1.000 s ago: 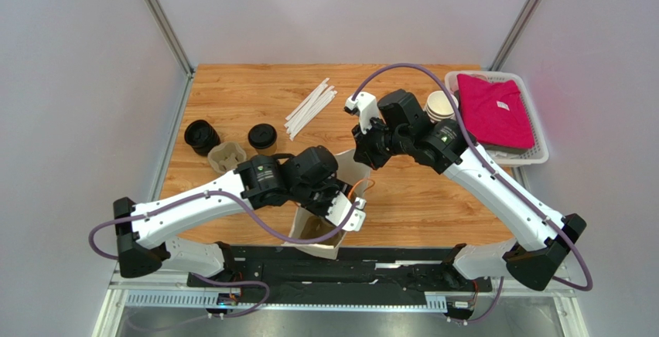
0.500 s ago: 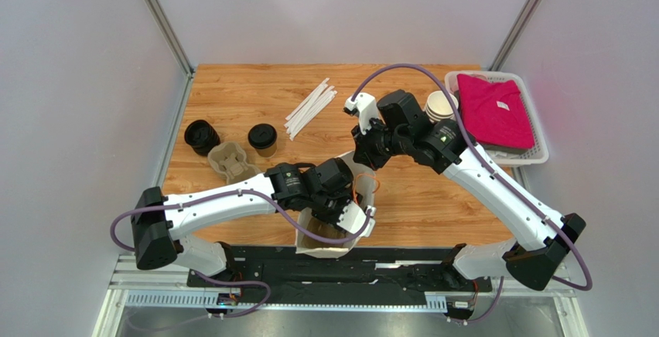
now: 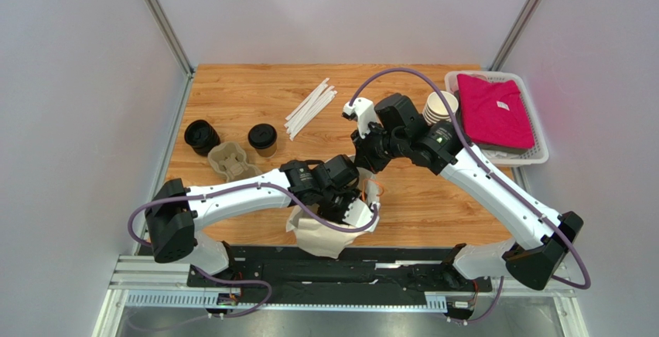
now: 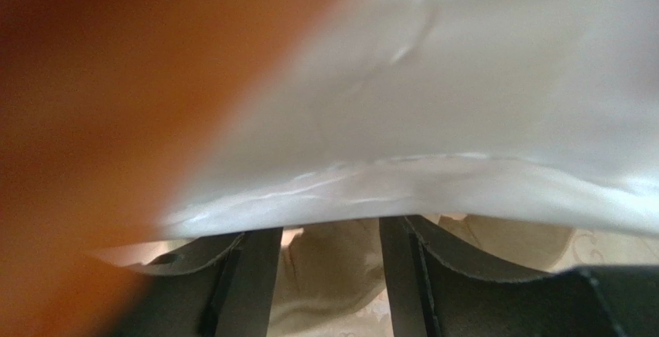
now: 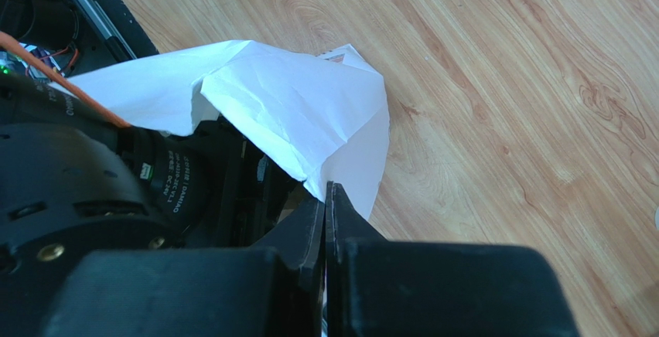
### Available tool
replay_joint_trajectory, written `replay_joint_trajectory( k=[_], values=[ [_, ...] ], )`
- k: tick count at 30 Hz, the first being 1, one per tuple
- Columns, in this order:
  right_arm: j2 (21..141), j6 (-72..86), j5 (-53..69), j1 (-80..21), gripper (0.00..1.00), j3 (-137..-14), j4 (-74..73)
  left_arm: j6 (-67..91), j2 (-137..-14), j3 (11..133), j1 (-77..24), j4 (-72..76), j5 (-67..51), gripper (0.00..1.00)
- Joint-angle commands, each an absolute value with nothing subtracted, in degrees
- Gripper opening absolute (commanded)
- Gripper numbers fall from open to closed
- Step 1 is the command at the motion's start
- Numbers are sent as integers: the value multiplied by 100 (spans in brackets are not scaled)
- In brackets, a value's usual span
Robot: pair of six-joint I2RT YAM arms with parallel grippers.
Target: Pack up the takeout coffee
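The takeout coffee (image 3: 263, 137), a small kraft cup with a black lid, stands upright at the left middle of the table, away from both grippers. The white paper bag (image 3: 329, 229) lies crumpled near the front edge. My left gripper (image 3: 353, 207) reaches into the bag's mouth. In the left wrist view its fingers (image 4: 249, 279) stand apart and empty, with the bag's white wall (image 4: 479, 97) close above. My right gripper (image 3: 363, 157) is shut on the bag's rim. In the right wrist view the right gripper (image 5: 326, 198) pinches the white paper edge (image 5: 294, 113).
A pulp cup tray (image 3: 227, 160) and a stack of black lids (image 3: 201, 134) sit left of the coffee. White straws (image 3: 310, 106) lie at the back middle. Stacked lidless cups (image 3: 439, 107) stand beside a white basket (image 3: 535, 154) holding a pink cloth.
My left arm has pushed further right and deeper into the bag. The bag has crumpled and tipped toward the front edge. My right gripper has kept its hold on the rim.
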State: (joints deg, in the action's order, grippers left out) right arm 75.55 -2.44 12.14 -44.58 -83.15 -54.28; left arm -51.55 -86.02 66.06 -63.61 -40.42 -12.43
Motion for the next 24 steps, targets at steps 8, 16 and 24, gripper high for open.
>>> replay_joint_trajectory(
  k=[8,16,24],
  values=[
    [7479,-387,1020,-4228,0,-8437,-5212,-4913,-7832,7592,-6152,-5036,-1477,68],
    [7427,-396,800,-4087,0,-8341,-5089,-4536,-6953,7998,-6205,-5142,-1477,81],
    [7427,-457,826,-4096,0,-8519,-5344,-3667,-6381,8235,-6188,-4905,-1406,81]
  ],
)
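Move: The left hand is deep in the paper bag, with the cup carrier at the bag's bottom right under its fingertips, about 4 cm below. The lidded coffee cup stands some 19 cm ahead and 18 cm to its left, nearly level in height; the spare carrier lies about 13 cm ahead and 26 cm left. From the right hand, pinching the bag's rim, the carrier in the bag is roughly 7 cm back, 16 cm left and 18 cm lower. The left hand comes off the carrier and, after a short pause, climbs about 17 cm up out of the bag past the handles, drifting some 3 cm left as its fingers spread from half open to wide and its wrist tilts some 20 degrees so they point more to the right. Meanwhile the shut right fingers keep their pinch on the rim and draw it about 3 cm forward and to the right, away from the left hand, turning slightly clockwise. ##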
